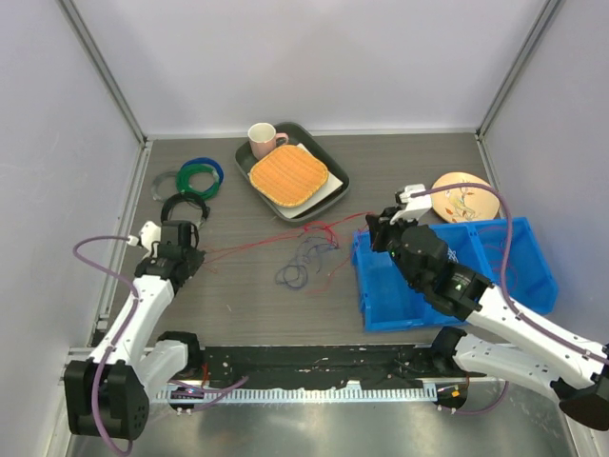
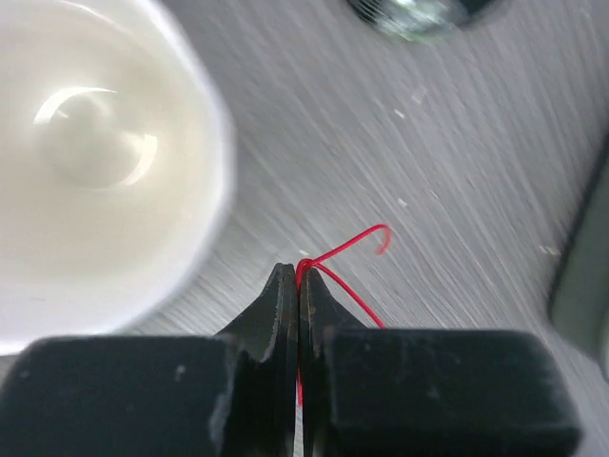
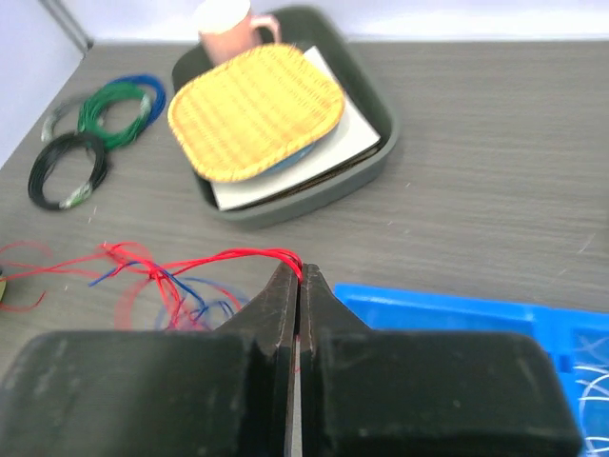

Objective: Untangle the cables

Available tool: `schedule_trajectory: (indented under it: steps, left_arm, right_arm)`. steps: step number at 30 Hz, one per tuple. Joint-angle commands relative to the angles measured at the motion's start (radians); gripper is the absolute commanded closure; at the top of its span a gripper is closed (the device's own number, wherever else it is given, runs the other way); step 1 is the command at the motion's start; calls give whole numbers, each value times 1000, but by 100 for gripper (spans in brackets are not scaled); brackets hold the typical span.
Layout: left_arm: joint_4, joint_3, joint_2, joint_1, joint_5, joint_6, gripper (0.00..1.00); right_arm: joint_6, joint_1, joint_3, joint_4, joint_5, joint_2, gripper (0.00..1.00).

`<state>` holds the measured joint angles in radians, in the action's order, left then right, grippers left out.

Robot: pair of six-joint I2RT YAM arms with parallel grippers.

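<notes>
The cables [image 1: 306,253] lie as a loose knot of thin red and blue strands on the table's middle. One red strand [image 1: 255,246] runs stretched from the knot toward the left. My left gripper [image 1: 195,255] is shut on that strand's end, and in the left wrist view the red cable [image 2: 341,249] loops out of the shut left gripper [image 2: 301,270]. At the blue bin's left corner, my right gripper [image 1: 371,221] is shut on red strands [image 3: 233,255], which enter the closed right gripper [image 3: 301,272] from the knot [image 3: 157,278].
A dark tray [image 1: 333,179] at the back holds an orange woven mat [image 1: 288,174] and a pink cup [image 1: 263,140]. Black, green and blue coils [image 1: 190,186] lie at back left. The blue bin [image 1: 533,276] and a painted plate [image 1: 466,196] are on the right.
</notes>
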<state>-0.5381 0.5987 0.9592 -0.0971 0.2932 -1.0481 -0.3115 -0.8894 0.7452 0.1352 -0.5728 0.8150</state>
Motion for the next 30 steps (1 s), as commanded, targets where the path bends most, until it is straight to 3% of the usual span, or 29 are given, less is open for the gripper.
schedule_trajectory:
  steps: [1,5,6,9,12,16,17,18,19,21,26,30]
  left_arm:
    - [-71,-37,-25,59,127,23,100]
    - [18,-66,-63,59,-11,75,100]
    - [26,-73,-72,59,-32,83,100]
    - [-12,-66,-102,59,26,62,100]
    - [-83,-60,-119,59,142,30,100]
    - [-65,-63,-116,59,113,33,97]
    - [-65,-60,-114,59,104,33,88]
    - [-63,-54,-111,59,89,40,55]
    - [-62,-48,-111,59,66,66,29]
    - [-45,-33,-129,60,-38,95,1]
    - [44,-30,-250,33,-406,184,0]
    - [165,-40,-393,-70,-465,200,0]
  right_arm:
    - [101,32,95,-83,-15,-57,99]
    - [140,33,98,-131,437,71,99]
    - [138,32,109,-129,609,105,99]
    - [134,30,186,-149,781,234,99]
    - [150,30,255,-105,684,294,99]
    - [155,30,278,-88,544,322,94]
    - [157,30,275,-88,551,331,94]
    - [144,30,269,-92,559,338,96]
    - [144,30,257,-100,667,364,98]
    - [135,29,255,-121,734,395,99]
    - [114,27,306,-108,742,483,99]
    - [103,27,316,-100,723,500,99]
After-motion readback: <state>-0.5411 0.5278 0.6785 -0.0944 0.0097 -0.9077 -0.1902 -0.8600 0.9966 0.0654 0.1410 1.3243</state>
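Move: The slack bulk of the red and blue tangle hangs or lies about 14 cm left of the right hand, nearly level with it and some 20 cm lower; the blue bin's near compartment is about 5 cm right and 4 cm back of that hand, 24 cm down. From the left hand the tangle is roughly 28 cm right and slightly lower, the cream cup about 10 cm left, and the black coil 12 cm ahead and 5 cm left. Leftward, after a short lift of about 4 cm, the right hand sweeps some 15 cm over towards the tangle, swinging counter-clockwise about 40 degrees and then sinking with the red cable still pinched. The left hand draws a few centimetres back and to its left, opens wide to let go of its end of the red cable, then swings right and up. ##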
